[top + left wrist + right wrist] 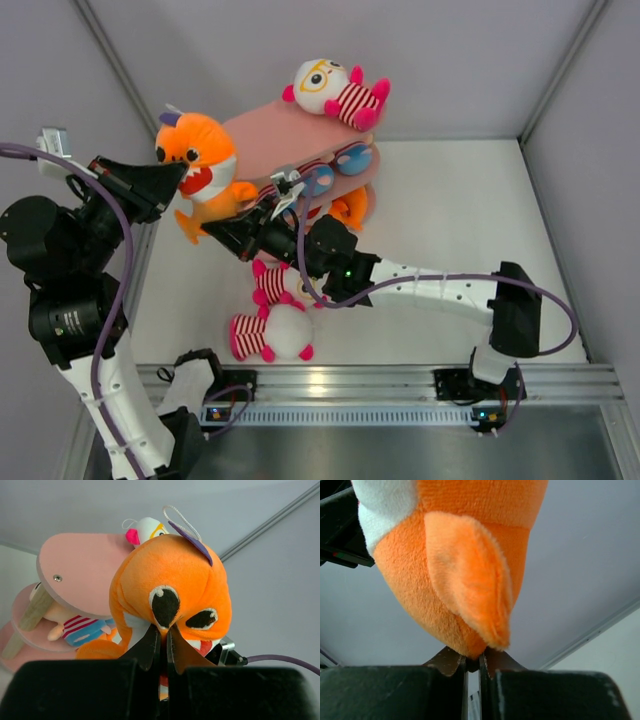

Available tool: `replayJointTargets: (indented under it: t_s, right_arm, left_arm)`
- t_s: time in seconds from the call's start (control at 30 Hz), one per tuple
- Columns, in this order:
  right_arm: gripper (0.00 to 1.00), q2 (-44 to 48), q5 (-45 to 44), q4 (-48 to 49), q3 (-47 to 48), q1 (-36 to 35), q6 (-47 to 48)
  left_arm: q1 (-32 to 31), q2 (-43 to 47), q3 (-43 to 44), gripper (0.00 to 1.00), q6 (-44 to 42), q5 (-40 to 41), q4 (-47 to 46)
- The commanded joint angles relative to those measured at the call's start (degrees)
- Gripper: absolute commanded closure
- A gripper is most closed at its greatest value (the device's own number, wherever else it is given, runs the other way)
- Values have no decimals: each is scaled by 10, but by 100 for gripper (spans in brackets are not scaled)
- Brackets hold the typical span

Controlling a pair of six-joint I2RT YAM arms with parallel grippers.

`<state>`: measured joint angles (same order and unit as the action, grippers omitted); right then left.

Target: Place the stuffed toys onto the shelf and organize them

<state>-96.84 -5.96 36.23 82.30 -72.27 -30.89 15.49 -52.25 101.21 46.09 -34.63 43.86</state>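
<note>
An orange fish-like stuffed toy hangs in the air at the left end of the pink shelf. My left gripper is shut on its face between the eyes. My right gripper is shut on the toy's lower orange tip, beside a fin. A white-headed toy with yellow glasses lies on the top board. More toys fill the lower tiers: a striped one and another orange one. Two white-headed striped toys lie on the table near my right forearm.
The shelf stands at the back centre of the white table, its boards on light wooden supports. Grey walls close in the left, right and back. A metal rail runs along the near edge by the arm bases.
</note>
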Motion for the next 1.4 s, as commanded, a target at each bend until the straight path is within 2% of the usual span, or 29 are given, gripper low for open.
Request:
replayJointTargets:
  t_s: [0.0,0.1,0.17,0.23,0.27,0.3,0.4,0.5,0.73,0.87,1.03,1.3,1.37]
  right_arm:
    - [100,38,-25,-6,25,-4,-12]
    - [100,59,-10,-63,22,3,-7]
    - [100,67,0,-135,37,8,22]
    - [100,70,20,-184,69,11,45]
    - [100,70,28,-212,80,13,60]
    - [100,68,46,-254,100,16,64]
    - [100,69,88,-299,114,32,65]
    - [100,71,92,-342,125,42,79]
    - [100,80,114,-399,131,60,66]
    - [100,132,92,-429,68,60,55]
    - [100,190,67,-494,23,60,30]
    - [100,280,100,-657,-75,56,-16]
    - [100,302,139,-683,-113,56,-23]
  left_arm:
    - [4,9,-3,100,-13,6,-26]
    - [3,28,-21,83,-56,32,-25]
    - [4,40,-43,60,-102,61,-25]
    - [3,58,-52,45,-149,71,-22]
    - [2,72,-59,31,-162,83,-22]
    - [0,78,-60,27,-173,95,-21]
    - [-5,94,-58,14,-210,147,-22]
    - [-12,109,-53,2,-254,193,-18]
    - [-19,138,-65,2,-350,295,2]
    - [-23,152,-109,2,-387,362,10]
    - [-30,173,-177,2,-433,403,16]
    - [-20,196,-228,2,-433,403,14]
    - [-15,195,-229,2,-433,399,15]
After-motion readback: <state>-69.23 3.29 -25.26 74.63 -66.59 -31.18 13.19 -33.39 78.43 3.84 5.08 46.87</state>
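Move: The orange shark toy is pinched by both my hands. Its middle is about 2 cm ahead, 3 cm right and 2 cm below my left hand. From my right hand, which holds the tail end, the shelf's middle is some 28 cm ahead, 13 cm right and 28 cm lower. On the table, about 38 cm below that hand, the glasses toy lies 7 cm ahead and 11 cm right, the white toy 6 cm back and 5 cm right. I open my left fingers wide and let go of the shark's face, drawing that hand back and left, then down, about 12 cm left and 11 cm lower, rolling and turning counter-clockwise. My right hand keeps its pinch on the tail end, sinks slightly, then sweeps some 16 cm right and 10 cm down, drifting back a little, its fingertips tipping down about 40 degrees. ##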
